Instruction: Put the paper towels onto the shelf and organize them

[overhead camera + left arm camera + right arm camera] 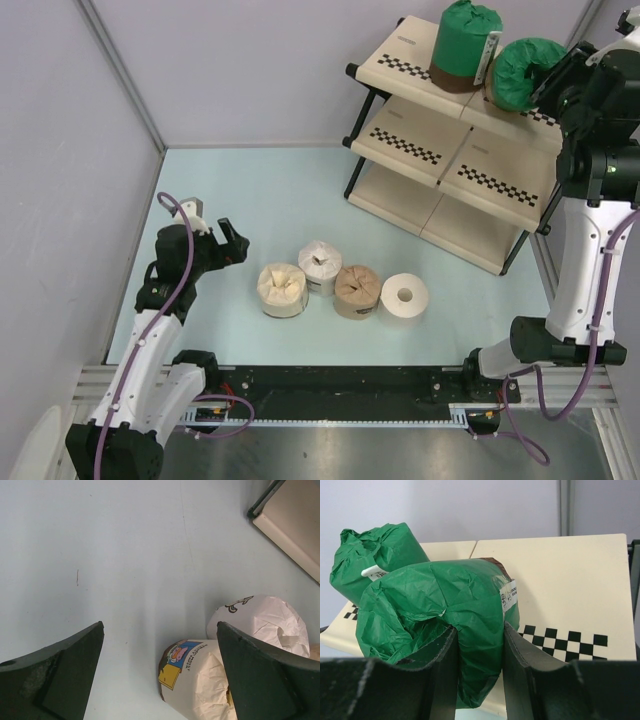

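My right gripper is shut on a green-wrapped paper towel roll, pinching its rim, tilted over the shelf's top tier. Another green roll stands upright on that tier, to the left. On the table a cream roll, a white-wrapped roll, a tan roll and a bare white roll sit in a row. My left gripper hangs open just left of the cream roll, holding nothing.
The shelf's two lower tiers hold nothing that I can see. Its lowest panel's corner shows beyond the white-wrapped roll. Grey walls close in the pale blue table on the left and at the back.
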Available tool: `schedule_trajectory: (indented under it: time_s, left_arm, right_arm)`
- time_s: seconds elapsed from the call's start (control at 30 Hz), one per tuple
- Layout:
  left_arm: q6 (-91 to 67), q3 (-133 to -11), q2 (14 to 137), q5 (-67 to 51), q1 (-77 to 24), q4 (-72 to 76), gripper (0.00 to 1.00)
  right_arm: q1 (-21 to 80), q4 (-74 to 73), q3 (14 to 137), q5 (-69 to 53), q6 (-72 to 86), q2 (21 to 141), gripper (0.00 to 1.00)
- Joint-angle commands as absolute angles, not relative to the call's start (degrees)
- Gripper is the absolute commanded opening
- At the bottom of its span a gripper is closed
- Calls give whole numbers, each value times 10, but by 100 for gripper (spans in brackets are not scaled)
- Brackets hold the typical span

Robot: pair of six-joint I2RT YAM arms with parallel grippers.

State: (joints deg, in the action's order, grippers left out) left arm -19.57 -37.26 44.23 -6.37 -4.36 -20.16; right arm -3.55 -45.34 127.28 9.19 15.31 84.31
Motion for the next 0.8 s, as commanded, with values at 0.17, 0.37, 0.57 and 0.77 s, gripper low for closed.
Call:
schedule_trajectory:
  time_s: [0.17,0.37,0.57,0.77]
  left_arm:
    - [-203,-376,442,-70,-39,-185,100]
    - [-203,-376,445,-74,-39,-185,100]
    - [-203,-376,444,-75,-39,-185,100]
    - [-202,-376,445,-76,-39,-185,100]
  right_arm:
    - [-53,-406,1279,32,181,848,40]
    - [-62,-403,1276,24,190,851,66]
    - [-76,-382,1267,5,205,853,72]
    - [-101,-352,1265,-53,242,870,72]
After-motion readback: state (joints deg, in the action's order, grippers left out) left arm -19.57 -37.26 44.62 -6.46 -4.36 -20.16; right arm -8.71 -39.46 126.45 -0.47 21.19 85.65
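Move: My right hand already has the green paper towel roll pinched by its crumpled top. The roll leans, with its middle about 5 cm ahead, 4 cm left and 3 cm below my fingertips. The first green roll stands some 16 cm to my left, about 7 cm farther out and 3 cm lower. The shelf's checkered strip lies roughly 4 cm ahead, 2 cm right and 9 cm down. From my left hand, the pinched roll is about 14 cm ahead, 56 cm right and 32 cm up. I let the roll go onto the top shelf beside the first one: my right hand eases forward barely a centimetre with the grip kept, then the fingers open from about a third to nearly three quarters and release the green wrap. As they open, the hand lifts about 1.5 cm, creeps slightly farther forward and tips its fingers up some 5 degrees. ##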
